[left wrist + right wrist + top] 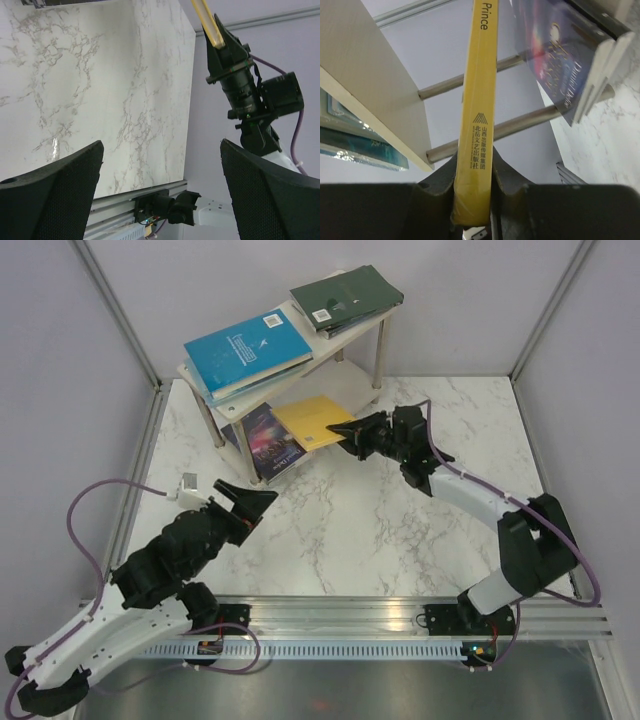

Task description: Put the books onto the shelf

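Observation:
The shelf stands at the back of the marble table. On its top board lie blue books on the left and dark green books on the right. A dark pictorial blue book lies flat in the lower tier. My right gripper is shut on a yellow book at the front of the lower tier. In the right wrist view the yellow book's spine is pinched between the jaws of the right gripper. My left gripper is open and empty above the table, its fingers wide apart.
Silver shelf legs and the pale shelf board flank the yellow book closely. The dark blue book lies flat, to its right in the right wrist view. Grey walls enclose the table. An aluminium rail runs along the near edge.

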Controlling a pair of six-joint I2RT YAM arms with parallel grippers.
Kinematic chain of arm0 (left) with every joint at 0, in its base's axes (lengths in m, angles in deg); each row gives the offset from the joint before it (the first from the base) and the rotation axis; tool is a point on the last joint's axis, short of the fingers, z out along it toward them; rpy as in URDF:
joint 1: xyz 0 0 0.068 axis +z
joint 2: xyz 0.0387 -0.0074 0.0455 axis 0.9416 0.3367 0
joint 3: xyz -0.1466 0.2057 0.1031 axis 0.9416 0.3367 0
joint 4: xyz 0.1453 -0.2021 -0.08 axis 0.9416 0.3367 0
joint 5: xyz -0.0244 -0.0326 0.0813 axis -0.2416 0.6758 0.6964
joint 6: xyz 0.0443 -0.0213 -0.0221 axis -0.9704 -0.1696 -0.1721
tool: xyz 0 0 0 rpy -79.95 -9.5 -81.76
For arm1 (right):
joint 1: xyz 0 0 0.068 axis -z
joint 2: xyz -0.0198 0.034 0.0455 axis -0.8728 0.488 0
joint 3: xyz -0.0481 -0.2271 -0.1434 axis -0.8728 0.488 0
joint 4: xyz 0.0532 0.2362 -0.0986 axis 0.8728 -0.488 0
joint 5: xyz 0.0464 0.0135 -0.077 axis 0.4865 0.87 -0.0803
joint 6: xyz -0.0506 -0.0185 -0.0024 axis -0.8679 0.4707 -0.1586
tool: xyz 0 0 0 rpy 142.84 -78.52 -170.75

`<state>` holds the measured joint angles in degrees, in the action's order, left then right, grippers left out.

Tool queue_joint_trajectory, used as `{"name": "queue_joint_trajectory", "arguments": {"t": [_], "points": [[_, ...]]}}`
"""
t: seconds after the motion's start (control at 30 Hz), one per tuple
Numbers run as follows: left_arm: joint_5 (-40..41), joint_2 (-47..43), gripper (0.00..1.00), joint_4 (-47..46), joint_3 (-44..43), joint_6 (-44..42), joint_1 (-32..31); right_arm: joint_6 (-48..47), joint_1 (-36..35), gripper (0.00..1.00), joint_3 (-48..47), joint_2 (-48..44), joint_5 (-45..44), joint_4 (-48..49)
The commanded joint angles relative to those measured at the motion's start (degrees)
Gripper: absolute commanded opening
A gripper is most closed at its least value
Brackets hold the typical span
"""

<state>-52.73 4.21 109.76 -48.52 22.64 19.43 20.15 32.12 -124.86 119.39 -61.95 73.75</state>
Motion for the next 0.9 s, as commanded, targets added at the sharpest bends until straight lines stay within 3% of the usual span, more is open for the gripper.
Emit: {"name": "queue_joint_trajectory", "arguments": {"t": [0.0, 0.4, 0.87], "points": [[3.85, -4.43, 1.00, 9.12, -1.98, -3.62, -0.26, -2.87, -0.69, 0.00, -10.62, 5.40, 2.72, 8.07], [7.97, -12.52, 1.00, 22.49, -6.54, -2.13, -0.26, -6.82, -7.98, 0.00, -27.26, 28.89, 3.34, 11.23], [11.40, -17.53, 1.00, 32.26, -9.18, 0.95, -0.35, -9.46, -9.92, 0.01, -20.58, 32.94, 3.60, 12.20]]}}
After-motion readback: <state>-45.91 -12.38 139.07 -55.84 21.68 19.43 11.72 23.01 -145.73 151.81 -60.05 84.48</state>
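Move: The right hand grips the yellow book. Its goal, the purple book on the lower shelf, lies about 20 cm to its left, 4 cm ahead and 12 cm below. The shelf's front left post stands roughly 22 cm left and 7 cm back, its middle slightly below hand height; the blue book on the top shelf is some 20 cm left, 10 cm ahead and 14 cm higher. From the left hand, the purple book is about 22 cm straight ahead and 12 cm lower. Keep the yellow book pinched and swing the right gripper left, about 13 cm, reaching forward some 5 cm at first, then dropping roughly 9 cm as you carry the book under the top shelf and over the purple one; turn the wrist slightly counter-clockwise and ease off near the end. Meanwhile draw the open left gripper away from the shelf, leftward and back. ##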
